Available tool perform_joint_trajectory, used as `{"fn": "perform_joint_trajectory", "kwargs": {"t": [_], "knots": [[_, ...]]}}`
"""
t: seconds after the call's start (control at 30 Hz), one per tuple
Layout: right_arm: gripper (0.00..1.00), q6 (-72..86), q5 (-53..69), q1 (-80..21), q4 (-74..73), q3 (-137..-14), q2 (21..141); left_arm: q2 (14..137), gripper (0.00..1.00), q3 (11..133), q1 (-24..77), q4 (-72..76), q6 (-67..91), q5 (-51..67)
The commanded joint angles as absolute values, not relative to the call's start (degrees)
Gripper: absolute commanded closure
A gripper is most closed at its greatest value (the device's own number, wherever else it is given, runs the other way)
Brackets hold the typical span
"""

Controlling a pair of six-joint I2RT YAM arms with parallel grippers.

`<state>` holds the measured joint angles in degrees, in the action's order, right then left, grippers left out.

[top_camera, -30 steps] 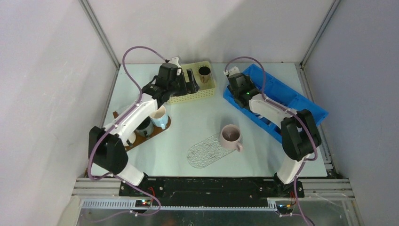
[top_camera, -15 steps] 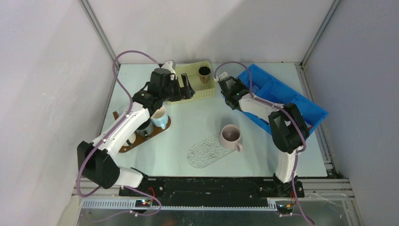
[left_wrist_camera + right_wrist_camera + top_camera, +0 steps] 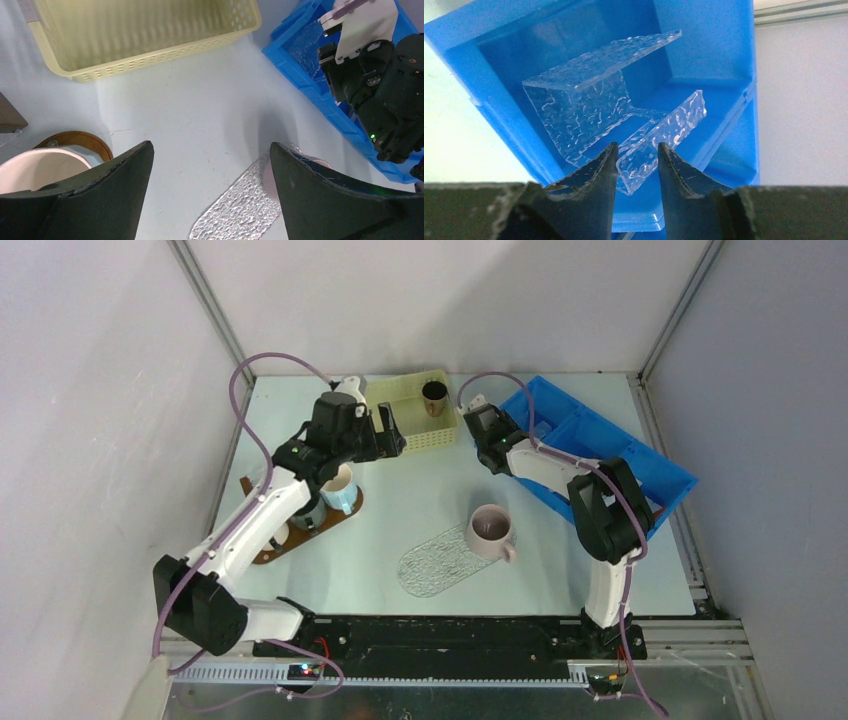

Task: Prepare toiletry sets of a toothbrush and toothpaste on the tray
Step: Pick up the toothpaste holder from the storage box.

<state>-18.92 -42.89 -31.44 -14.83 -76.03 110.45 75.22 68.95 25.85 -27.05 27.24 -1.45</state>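
Observation:
No toothbrush or toothpaste shows in any view. A clear textured tray [image 3: 435,565] [image 3: 240,210] lies flat on the table with a pink mug [image 3: 488,528] standing on its right end. My right gripper [image 3: 487,435] [image 3: 637,145] is at the left end of the blue bin [image 3: 620,455] [image 3: 704,40]. Its jaws are drawn in on the end of another clear tray [image 3: 664,130] lying in that bin. A third clear tray [image 3: 584,100] leans behind it. My left gripper [image 3: 388,435] [image 3: 211,145] hangs wide open and empty over bare table, just in front of the yellow basket [image 3: 420,425] [image 3: 150,50].
A dark mug [image 3: 434,395] stands in the yellow basket. A wooden board [image 3: 270,540] [image 3: 75,140] at the left carries mugs [image 3: 338,488], one pale mug [image 3: 30,170] under my left finger. The two grippers are close together near the basket and bin.
My left gripper drifted a little toward the left, still open. My right gripper lowered a little at the bin's end and narrowed its jaws onto the clear tray.

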Motion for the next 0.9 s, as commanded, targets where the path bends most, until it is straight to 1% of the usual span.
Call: {"fn": "perform_joint_trajectory", "kwargs": {"t": [0.0, 0.17, 0.3, 0.33, 0.63, 0.73, 0.87], "knots": [[0.67, -19.0, -45.5, -31.1, -13.7, -76.7, 111.5, 71.8, 0.08, 68.2, 26.0, -27.2, 25.7, -3.0], [0.8, -20.1, -45.6, -31.0, -12.1, -76.6, 107.7, 70.7, 0.08, 67.5, 25.9, -27.1, 26.4, -2.8], [0.94, -21.8, -45.8, -31.1, -10.8, -76.7, 104.6, 69.9, 0.08, 67.1, 25.9, -26.8, 26.8, -2.8], [1.0, -22.3, -45.8, -31.1, -10.6, -76.7, 103.6, 69.8, 0.08, 66.9, 25.9, -26.6, 27.0, -2.8], [1.0, -20.9, -42.2, -31.0, -12.7, -76.9, 95.5, 67.8, 0.07, 65.0, 25.9, -25.0, 27.3, -2.0], [1.0, -17.4, -39.7, -30.7, -16.9, -78.4, 92.8, 66.9, 0.07, 64.2, 26.0, -24.1, 26.9, -1.0], [1.0, -10.9, -33.1, -30.5, -23.0, -80.5, 88.8, 65.2, 0.07, 62.3, 26.0, -21.0, 26.7, 1.5]]}}
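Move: The clear toothpaste holder sits in the far-left compartment of the blue storage box. One upright side panel is at my right fingertips, and the holder's middle is about 3 cm ahead, 3 cm left and 2 cm below. The pink mug on the clear tray stands some 23 cm back and 10 cm left of that hand; the dark mug in the cream basket is about 7 cm ahead and 21 cm left. From my left hand the holder lies roughly 12 cm ahead, 30 cm right and 15 cm below. I shut my half-open right fingers on the holder's thin side panel, easing about 1.5 cm to my right as they close, then keep the pinch and lift it straight up out of the box, about 10 cm and quickening. Near the top I draw back a little, and the fingertips tilt up about 10 degrees. My open left hand eases back some 2 cm. ##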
